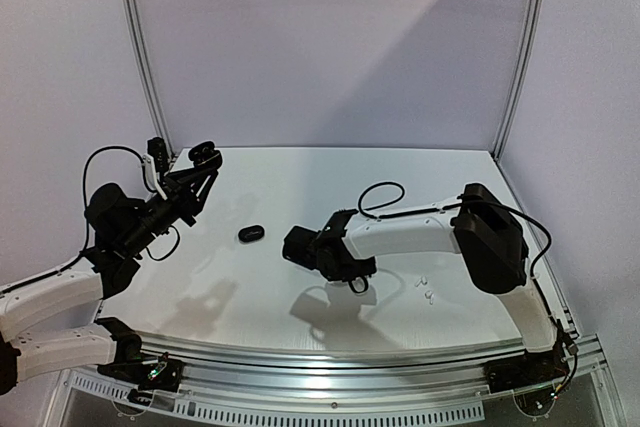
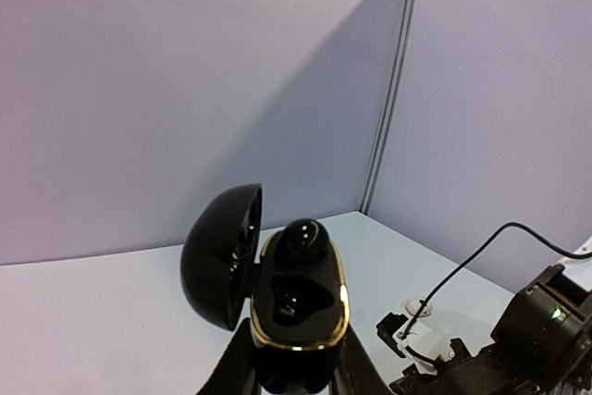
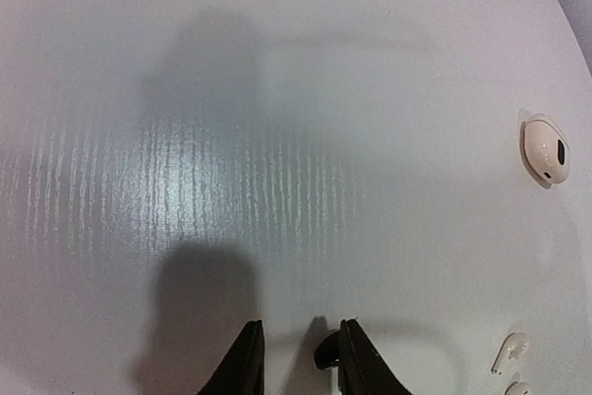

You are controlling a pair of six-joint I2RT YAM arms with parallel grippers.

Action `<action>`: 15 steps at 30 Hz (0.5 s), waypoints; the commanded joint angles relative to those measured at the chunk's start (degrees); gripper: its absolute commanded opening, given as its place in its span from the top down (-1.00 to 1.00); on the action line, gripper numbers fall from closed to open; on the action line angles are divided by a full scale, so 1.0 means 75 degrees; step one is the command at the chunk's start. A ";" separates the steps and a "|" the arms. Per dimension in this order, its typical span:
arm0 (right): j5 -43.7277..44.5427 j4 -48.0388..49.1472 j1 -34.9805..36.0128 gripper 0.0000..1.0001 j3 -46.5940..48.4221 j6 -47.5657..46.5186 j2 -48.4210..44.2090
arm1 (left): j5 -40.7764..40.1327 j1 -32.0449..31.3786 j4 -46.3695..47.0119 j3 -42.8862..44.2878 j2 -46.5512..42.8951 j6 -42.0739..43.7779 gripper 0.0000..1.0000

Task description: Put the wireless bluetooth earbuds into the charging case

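Note:
My left gripper (image 2: 298,372) is shut on an open black charging case (image 2: 298,312) with a gold rim, its lid (image 2: 220,256) swung out to the left. One glossy black earbud (image 2: 303,242) sits in the upper socket; the lower socket is empty. From above, this case (image 1: 205,153) is held up at the far left. My right gripper (image 3: 301,351) hangs low over the table with its jaws apart. A small black earbud (image 3: 326,351) rests against the inner face of its right finger, clear of the left finger. Two white earbuds (image 3: 510,351) lie to its right.
A closed black case (image 1: 251,233) lies on the table (image 1: 300,182) between the arms. A white case (image 3: 544,150) sits to the far right in the right wrist view. The white earbuds (image 1: 426,287) lie under the right forearm. White walls and posts ring the back.

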 commanded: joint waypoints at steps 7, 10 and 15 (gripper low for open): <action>0.0028 0.2562 -0.0055 0.28 -0.1823 -0.1221 -0.1525 | 0.0031 0.0019 0.0040 -0.0054 -0.0071 0.0040 1.00; -0.1331 0.4361 -0.0377 0.17 -0.3396 -0.2133 -0.3000 | 0.0044 0.0013 0.0052 -0.0054 -0.0071 0.0022 1.00; -0.3098 0.5285 -0.0903 0.00 -0.4508 -0.2809 -0.4485 | 0.0054 0.0018 0.0065 -0.0067 -0.0069 0.0028 1.00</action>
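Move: Just below the right hand, some 2 cm down and about 1 cm ahead and 1 cm to its right, is the loose black earbud, close by the right finger. One white earbud is roughly 14 cm to the hand's right and 3 cm back, and the white case about 18 cm right and 9 cm ahead. From the left hand, which holds the open black case, the black earbud lies some 27 cm right, 5 cm ahead and 28 cm below. Lifting away from the black earbud, the right hand lingers low over it, slides about 2.5 cm right and slightly back, then rises quickly to some 4 cm higher. Its fingers spread clearly wider, and the wrist rolls left side up by nearly 20 degrees with a turn of about 10 degrees counter-clockwise. The left hand stays still, keeping its hold on the open case. ##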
